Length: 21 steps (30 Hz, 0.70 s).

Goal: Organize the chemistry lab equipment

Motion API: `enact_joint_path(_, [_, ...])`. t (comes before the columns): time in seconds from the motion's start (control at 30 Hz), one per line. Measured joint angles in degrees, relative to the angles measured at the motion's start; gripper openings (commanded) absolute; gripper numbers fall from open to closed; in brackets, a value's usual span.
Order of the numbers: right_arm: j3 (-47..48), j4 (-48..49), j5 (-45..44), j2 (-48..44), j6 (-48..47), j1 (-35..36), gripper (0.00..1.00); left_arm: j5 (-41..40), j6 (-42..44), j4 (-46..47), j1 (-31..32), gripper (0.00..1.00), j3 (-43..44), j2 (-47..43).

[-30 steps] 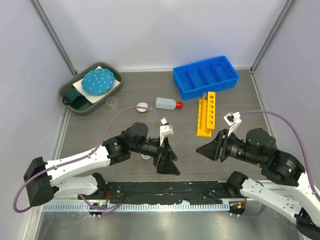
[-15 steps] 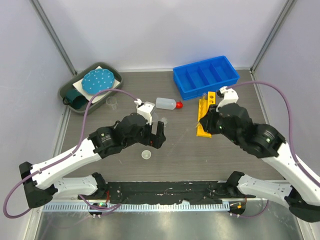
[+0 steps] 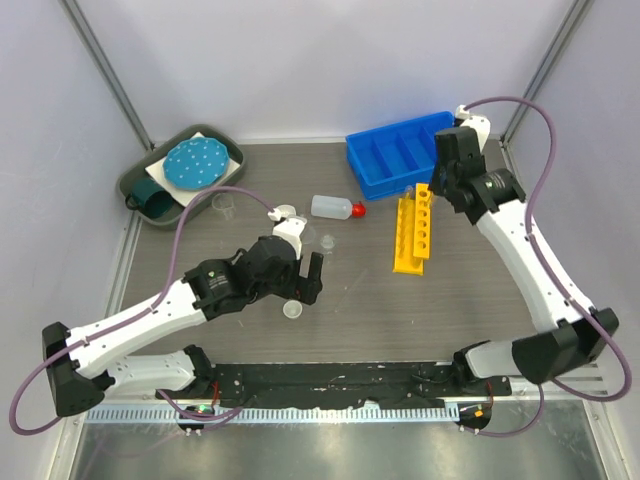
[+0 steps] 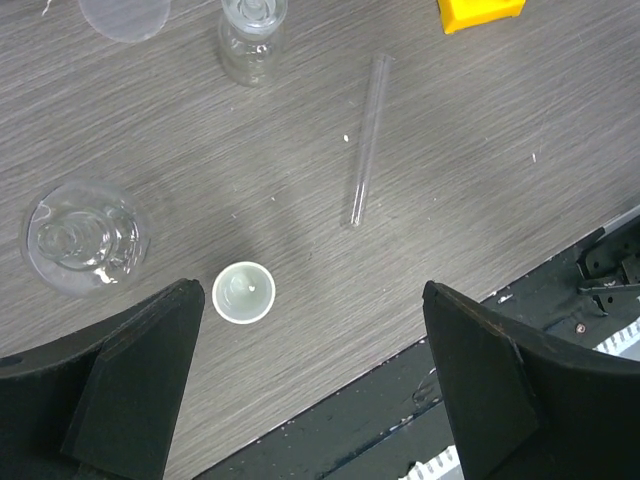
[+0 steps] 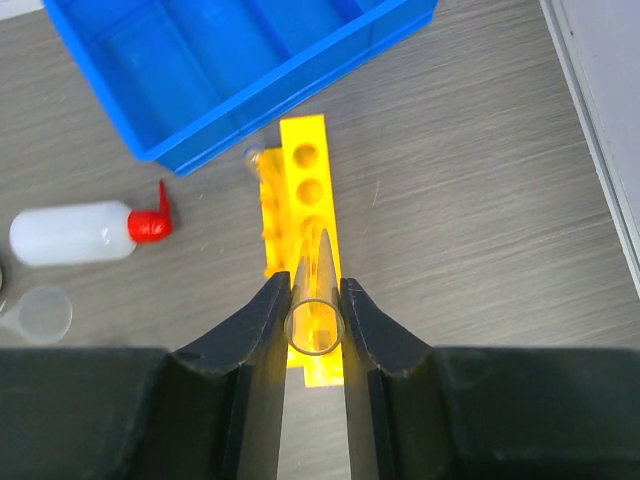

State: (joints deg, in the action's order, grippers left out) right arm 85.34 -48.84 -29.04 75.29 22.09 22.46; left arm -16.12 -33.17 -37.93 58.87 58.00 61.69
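Note:
My right gripper (image 5: 313, 284) is shut on a clear glass tube (image 5: 315, 325), held upright and seen end-on above the yellow holed rack (image 5: 305, 170). From overhead that gripper (image 3: 440, 192) hangs high between the rack (image 3: 415, 228) and the blue divided bin (image 3: 410, 152). My left gripper (image 4: 308, 292) stands open and empty low over the table. A small white dish (image 4: 243, 293) sits just inside its left finger (image 4: 150, 350). Beyond it lie a second glass tube (image 4: 366, 140), a round flask (image 4: 78, 245) and a small glass flask (image 4: 250, 40).
A red-capped bottle (image 3: 332, 207), a white dish (image 3: 285, 213) and a small beaker (image 3: 224, 205) stand mid-table. The dark green tray (image 3: 135, 185) with the teal disc is at back left. The black base rail (image 4: 520, 330) runs along the near edge.
My right arm has swung back from mid-table to above the yellow rack, still holding the tube. My left gripper moved back from the front edge and now hovers by the small white dish.

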Motion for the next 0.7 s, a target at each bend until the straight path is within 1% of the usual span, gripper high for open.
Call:
enact_joint_path(0.07, [1.8,1.4,1.3,3.3,-0.8,-3.2,0.07,0.7,0.0,0.0,0.1,0.96,-0.3,-0.3])
enact_joint_path(0.17, [4.7,3.1,2.8,8.5,-1.4,-6.3,0.06,1.5,-0.3,0.7,0.7,0.95,-1.4,-1.2])
enact_joint_path(0.37, [10.2,4.8,5.0,17.1,-2.5,-8.3,0.06,2.9,-0.9,1.3,1.2,0.95,-2.6,-1.7])
enact_joint_path(0.5, [12.4,5.2,6.4,20.2,-3.1,-9.1,0.06,3.2,-0.9,1.2,1.4,0.96,-3.0,-1.7])
enact_joint_path(0.7, [12.8,5.6,7.5,20.6,-3.7,-10.5,0.06,3.1,-0.8,1.3,1.4,0.96,-3.0,-1.7])
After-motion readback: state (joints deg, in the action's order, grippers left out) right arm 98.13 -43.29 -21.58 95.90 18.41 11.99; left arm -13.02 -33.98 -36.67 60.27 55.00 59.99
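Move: The far end of the yellow rack, where the clear tube in the right fingers is being taken, is about 8 cm ahead of the right hand, 1 cm left and some 16 cm below. The blue tray stands about 24 cm ahead and 3 cm left, and the bottle with the red cap about 7 cm ahead and 21 cm left, both roughly 19 cm down. From the left hand, the rack's far end lies 25 cm ahead, 25 cm right and 8 cm down. The clear tube, still pinched in the right fingers, is carried forward about 10 cm over the yellow rack to its far end, sinking some 4 cm and drifting a little right; the wrist tips slightly further down and the hand eases to a stop. The left hand, open and empty, backs off about 2 cm, sinking slightly. ##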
